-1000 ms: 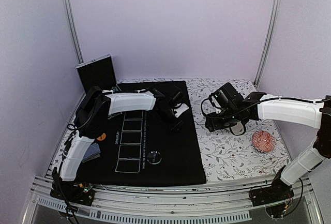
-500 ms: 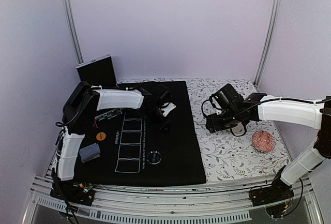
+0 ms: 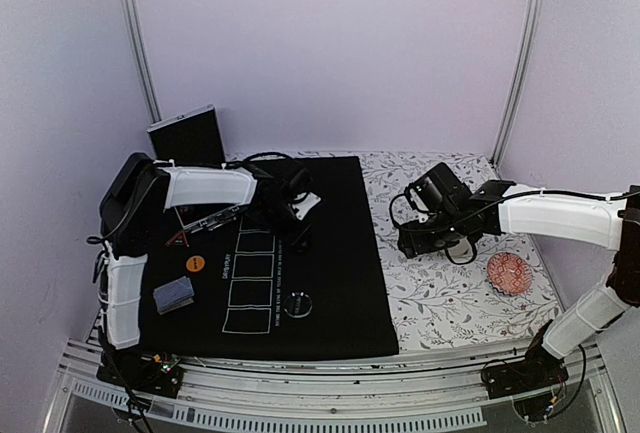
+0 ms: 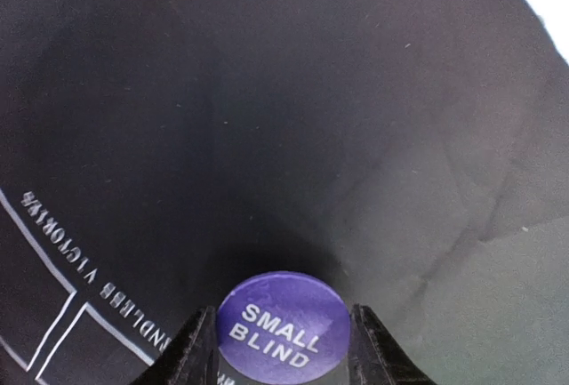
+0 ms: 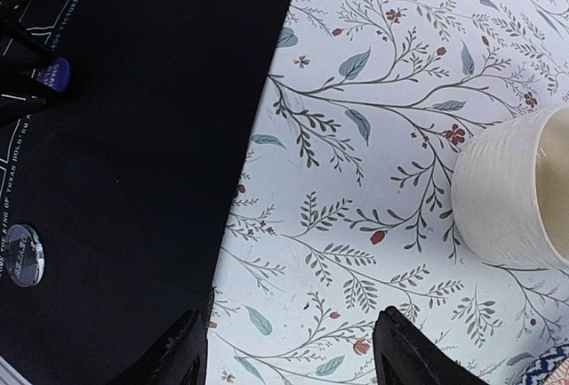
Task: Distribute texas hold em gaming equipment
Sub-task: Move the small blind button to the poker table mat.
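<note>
A purple disc [image 4: 283, 314] marked SMALL BLIND is pinched between the fingers of my left gripper [image 4: 281, 336], just above the black mat [image 4: 267, 118]. From above, the left gripper [image 3: 300, 225] hangs over the mat's far half, beside the row of printed card boxes [image 3: 252, 281]. On the mat lie an orange disc [image 3: 196, 263], a clear disc [image 3: 297, 304] and a deck of cards [image 3: 173, 295]. My right gripper [image 5: 289, 349] stands open over the floral cloth, with nothing between its fingers.
A cream cup [image 5: 520, 189] stands on the floral cloth [image 5: 373, 136] just right of the right gripper. A reddish patterned dish [image 3: 510, 273] sits near the right edge. A dark box [image 3: 188, 138] leans at the back left. A rack of chips [image 3: 210, 219] lies on the mat's left side.
My left arm has drawn back to the left with the purple disc, from the mat's far right part toward the card boxes. The right arm has barely moved.
</note>
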`<act>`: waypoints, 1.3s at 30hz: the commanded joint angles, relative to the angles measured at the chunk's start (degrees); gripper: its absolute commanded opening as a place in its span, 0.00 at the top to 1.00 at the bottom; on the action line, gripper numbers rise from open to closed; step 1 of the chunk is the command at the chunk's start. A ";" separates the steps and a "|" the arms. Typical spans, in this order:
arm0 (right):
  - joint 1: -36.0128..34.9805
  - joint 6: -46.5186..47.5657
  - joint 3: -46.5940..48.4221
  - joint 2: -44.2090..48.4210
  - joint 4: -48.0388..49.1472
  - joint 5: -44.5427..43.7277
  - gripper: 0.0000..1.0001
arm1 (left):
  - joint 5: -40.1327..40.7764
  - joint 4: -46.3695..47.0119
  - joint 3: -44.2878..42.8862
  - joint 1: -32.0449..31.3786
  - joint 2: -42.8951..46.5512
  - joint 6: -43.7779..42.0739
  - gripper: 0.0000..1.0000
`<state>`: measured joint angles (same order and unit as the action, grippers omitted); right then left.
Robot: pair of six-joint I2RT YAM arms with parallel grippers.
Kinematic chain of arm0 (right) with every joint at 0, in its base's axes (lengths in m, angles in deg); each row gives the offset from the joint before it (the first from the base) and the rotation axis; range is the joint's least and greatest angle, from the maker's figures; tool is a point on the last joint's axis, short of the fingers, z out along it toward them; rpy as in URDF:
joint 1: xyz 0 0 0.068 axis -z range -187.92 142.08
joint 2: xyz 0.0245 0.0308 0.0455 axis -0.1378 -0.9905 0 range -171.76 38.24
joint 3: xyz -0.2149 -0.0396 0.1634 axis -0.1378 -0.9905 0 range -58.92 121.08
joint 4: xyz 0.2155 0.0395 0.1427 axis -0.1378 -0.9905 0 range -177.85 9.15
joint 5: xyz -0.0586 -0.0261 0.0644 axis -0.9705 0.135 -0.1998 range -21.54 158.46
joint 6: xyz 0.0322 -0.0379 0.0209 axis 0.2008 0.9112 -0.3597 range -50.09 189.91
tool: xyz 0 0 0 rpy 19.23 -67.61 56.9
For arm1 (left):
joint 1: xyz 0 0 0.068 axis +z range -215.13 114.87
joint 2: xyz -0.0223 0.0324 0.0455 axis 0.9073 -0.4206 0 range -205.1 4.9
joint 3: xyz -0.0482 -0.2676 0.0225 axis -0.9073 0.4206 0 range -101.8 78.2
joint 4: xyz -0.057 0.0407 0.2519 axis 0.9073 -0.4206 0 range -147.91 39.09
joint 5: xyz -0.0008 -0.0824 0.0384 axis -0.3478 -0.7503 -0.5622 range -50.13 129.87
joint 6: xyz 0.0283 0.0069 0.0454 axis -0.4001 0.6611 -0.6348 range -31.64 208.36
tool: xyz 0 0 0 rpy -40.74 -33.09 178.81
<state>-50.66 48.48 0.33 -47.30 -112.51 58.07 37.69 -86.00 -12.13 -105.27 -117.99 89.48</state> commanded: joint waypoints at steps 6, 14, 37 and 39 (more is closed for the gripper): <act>0.06 -0.41 -0.90 2.12 0.72 0.27 0.34 | -0.65 0.73 4.94 0.68 8.71 2.45 0.60; 0.03 -0.33 -0.96 1.89 1.06 0.75 0.34 | 1.69 -2.58 11.27 -0.57 16.30 5.82 0.60; 0.05 -0.85 -1.67 1.30 3.18 4.19 0.34 | 2.93 -16.53 38.26 -7.71 39.33 24.79 0.60; 0.05 -0.72 -1.48 1.15 3.23 4.41 0.34 | 3.53 -15.93 40.53 -7.70 40.63 26.96 0.60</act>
<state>-50.66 48.06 -0.85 -46.95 -110.76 61.48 39.53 -100.86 24.86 -112.53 -79.85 110.55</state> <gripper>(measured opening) 0.658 0.444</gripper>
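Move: The small blind button is already pinched in my left hand, low over the mat. The nearest card box lies about 18 cm back and 9 cm to the left of it, some 2 cm lower. The clear disc is about 15 cm straight back, and the card deck some 12 cm back and 24 cm left, both on the mat. From my right hand, that box is about 10 cm back, 30 cm left and 11 cm below. Keeping its pinch on the small blind button, my left hand first lifts about 5 cm off the mat, then swings back towards me some 19 cm and left about 12 cm to the near card box, easing down a couple of centimetres late on. On the way the wrist turns counter-clockwise some 15 degrees while the fingers' forward lean comes out. ##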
